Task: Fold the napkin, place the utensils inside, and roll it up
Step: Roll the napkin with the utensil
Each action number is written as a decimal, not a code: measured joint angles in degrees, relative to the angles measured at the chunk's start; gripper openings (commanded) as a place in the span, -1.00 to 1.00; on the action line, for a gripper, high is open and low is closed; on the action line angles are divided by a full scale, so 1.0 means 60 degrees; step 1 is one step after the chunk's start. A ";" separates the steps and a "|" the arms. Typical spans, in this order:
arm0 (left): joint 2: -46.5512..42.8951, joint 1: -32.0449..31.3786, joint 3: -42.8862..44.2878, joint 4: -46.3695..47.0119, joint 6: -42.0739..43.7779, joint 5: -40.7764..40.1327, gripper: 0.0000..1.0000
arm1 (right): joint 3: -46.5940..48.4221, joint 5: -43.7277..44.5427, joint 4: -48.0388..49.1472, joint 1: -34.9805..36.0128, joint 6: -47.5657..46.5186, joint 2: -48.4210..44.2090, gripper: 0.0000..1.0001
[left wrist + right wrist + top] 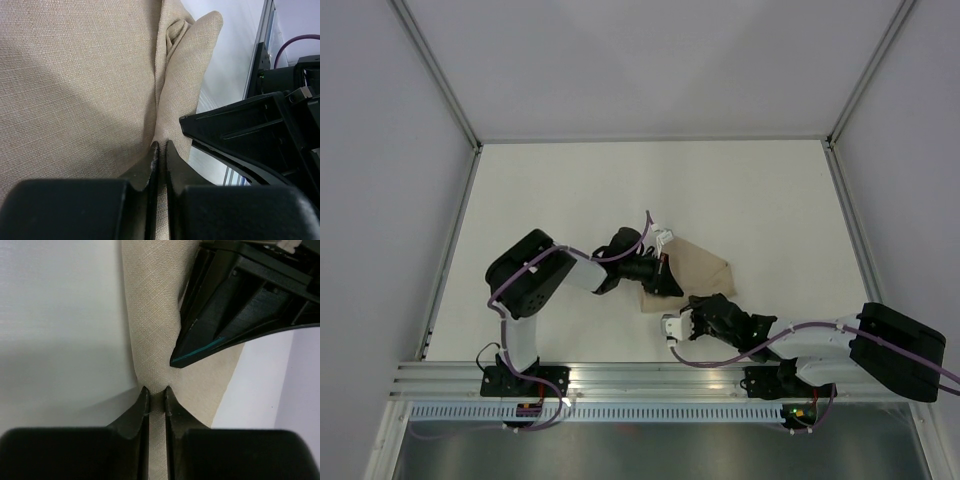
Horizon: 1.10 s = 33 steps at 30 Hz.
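The tan napkin [705, 268] lies bunched on the white table between the two arms. My left gripper [665, 283] is shut on a pinched fold of the napkin [75, 75], with cloth running between its jaws [161, 146]. My right gripper [695, 306] is shut on the napkin's near edge; a narrow strip of the napkin [150, 315] passes between its closed jaws [155, 390]. The two grippers are close together: the right one [250, 130] shows in the left wrist view, the left one [240, 300] in the right wrist view. The utensils are out of view.
An aluminium rail [650, 378] runs along the table's near edge, under the arm bases. White walls with metal frame bars [455, 225] close in the table on the left, right and far sides.
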 measured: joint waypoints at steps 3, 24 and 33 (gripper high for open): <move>-0.0215 0.0011 -0.0117 -0.0120 -0.0004 -0.0120 -0.58 | 0.0346 -0.0266 -0.0681 -0.0015 0.0066 -0.0102 -0.90; -0.7552 0.0459 -0.1559 -0.4444 -0.0138 -0.6506 0.15 | 0.5989 -0.5439 -0.7450 -0.2517 0.0175 0.3038 -0.94; -1.2375 0.0514 -0.2495 -0.5067 0.0040 -0.9464 0.18 | 0.9839 -0.8466 -1.1686 -0.4211 -0.0900 0.6473 -0.92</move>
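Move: Both hands are already pinching the rolled near edge of the napkin. The roll's middle is about 3 cm to the right of the left hand and some 1 cm back, while the right hand grips it almost at the middle. The flat, unrolled part of the napkin lies about 6 cm ahead of the right hand, a centimetre or so to its right and slightly below; from the left hand it is 5 cm ahead and 4 cm to the right. Still pinching the napkin roll, the right hand drags it about 4 cm left, first slightly back and then forward, and tips over by some 60 degrees to turn the roll forward towards the flat part, its fingers ending steeply down. The left fingers open and let go; that hand slips off leftwards, then swings up and away, roughly 20 cm each way, drifting forward, turning counter-clockwise and tilting up. ##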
